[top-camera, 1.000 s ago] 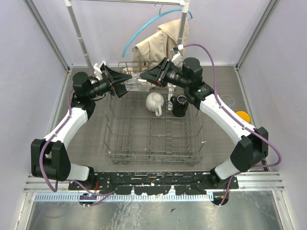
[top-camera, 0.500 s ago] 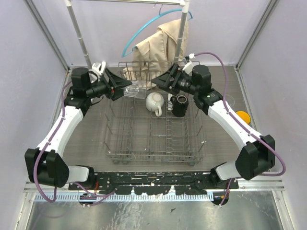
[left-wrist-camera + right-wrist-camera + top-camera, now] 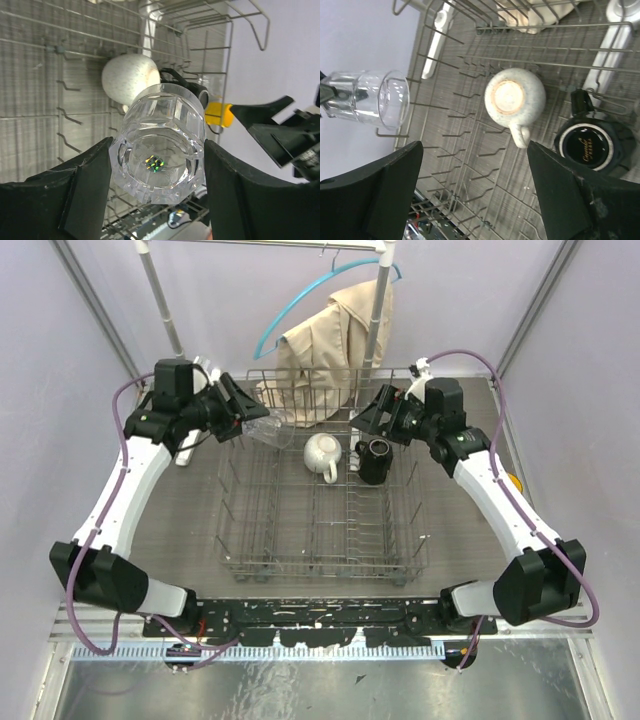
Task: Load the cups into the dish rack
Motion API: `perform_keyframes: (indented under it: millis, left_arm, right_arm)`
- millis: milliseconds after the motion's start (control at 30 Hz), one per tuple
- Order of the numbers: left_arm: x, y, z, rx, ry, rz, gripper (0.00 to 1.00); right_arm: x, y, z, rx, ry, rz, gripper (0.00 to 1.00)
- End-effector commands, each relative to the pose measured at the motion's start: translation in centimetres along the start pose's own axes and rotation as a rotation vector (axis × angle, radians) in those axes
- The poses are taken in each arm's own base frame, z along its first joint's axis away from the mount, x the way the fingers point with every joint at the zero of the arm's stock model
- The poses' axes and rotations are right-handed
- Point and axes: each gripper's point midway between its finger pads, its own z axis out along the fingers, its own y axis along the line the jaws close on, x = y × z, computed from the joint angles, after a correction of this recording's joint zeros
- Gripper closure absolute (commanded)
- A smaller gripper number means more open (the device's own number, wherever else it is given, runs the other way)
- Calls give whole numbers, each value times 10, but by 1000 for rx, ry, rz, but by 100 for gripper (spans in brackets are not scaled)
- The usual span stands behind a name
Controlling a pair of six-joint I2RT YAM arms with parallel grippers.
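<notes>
My left gripper (image 3: 248, 417) is shut on a clear glass tumbler (image 3: 264, 429), held on its side over the far left corner of the grey wire dish rack (image 3: 320, 566). In the left wrist view the tumbler (image 3: 162, 142) sits base-on between both fingers (image 3: 92, 187). A white mug (image 3: 322, 454) and a black mug (image 3: 375, 460) stand side by side in the rack's far half. My right gripper (image 3: 368, 420) hangs open and empty above the black mug; its wrist view shows the white mug (image 3: 515, 97), black mug (image 3: 592, 145) and tumbler (image 3: 377, 100). A yellow mug (image 3: 219, 114) lies outside the rack on the right, mostly hidden in the top view.
A clothes rail of metal poles (image 3: 165, 315) stands behind the rack, with a beige garment (image 3: 335, 330) on a blue hanger (image 3: 295, 302) draping down to the rack's far edge. Pale walls close in the table on left, right and back.
My right gripper has let go of the tumbler, opened wide and drawn back to the right. The left gripper has kept the tumbler and carried it left, toward the rack's far left corner.
</notes>
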Motion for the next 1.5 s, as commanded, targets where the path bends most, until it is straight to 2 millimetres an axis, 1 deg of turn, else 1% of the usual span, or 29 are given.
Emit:
perform_keyframes:
  millis: [0, 167, 233, 433, 567, 700, 1067, 1300, 1467]
  left_arm:
    - [-8, 14, 6, -179, -12, 129, 100]
    - [-6, 17, 19, -348, 51, 262, 100]
    - [-4, 21, 20, -412, 73, 293, 100]
    - [-15, 38, 18, -561, 77, 342, 100]
    - [-23, 45, 24, -613, 79, 383, 100]
    - [-30, 47, 33, -630, 79, 411, 100]
    - [-38, 44, 64, -636, 93, 452, 100]
    - [-32, 49, 83, -631, 124, 466, 100]
    - [-29, 53, 92, -634, 136, 467, 100]
  right_arm:
    - [-22, 1, -19, 34, -56, -147, 9]
    - [-24, -16, -19, 62, -39, -166, 8]
    - [-24, -20, -19, 68, -36, -164, 8]
    - [-20, -22, -16, 63, -23, -168, 8]
    - [-19, -22, -15, 55, -22, -170, 8]
    - [-18, -25, -13, 57, -16, -168, 8]
    - [-17, -30, -12, 66, -14, -171, 8]
    - [-16, -36, -10, 76, -10, -165, 8]
    - [-16, -38, -8, 78, -6, -164, 8]
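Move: Below and ahead of the left hand, which already holds the clear glass by its base, lies the open rack spot it is taken to: about 9 cm forward, 2 cm right and some 21 cm down. The white cup sits about 6 cm ahead and 15 cm right, the black mug roughly 4 cm ahead and 29 cm right, both some 22 cm lower. From the empty right hand the spot is around 8 cm forward, 25 cm left and 19 cm down. Rolling some 45 degrees so its left side rises, the left hand swings the glass from pointing off to the right to mouth-down and still leaning forward, travelling about 7 cm forward and as much down towards the spot left of the white cup, grip kept. The right hand, fingers still wide open, draws about 4 cm right and a little down, away from the glass, then nearly stops. ##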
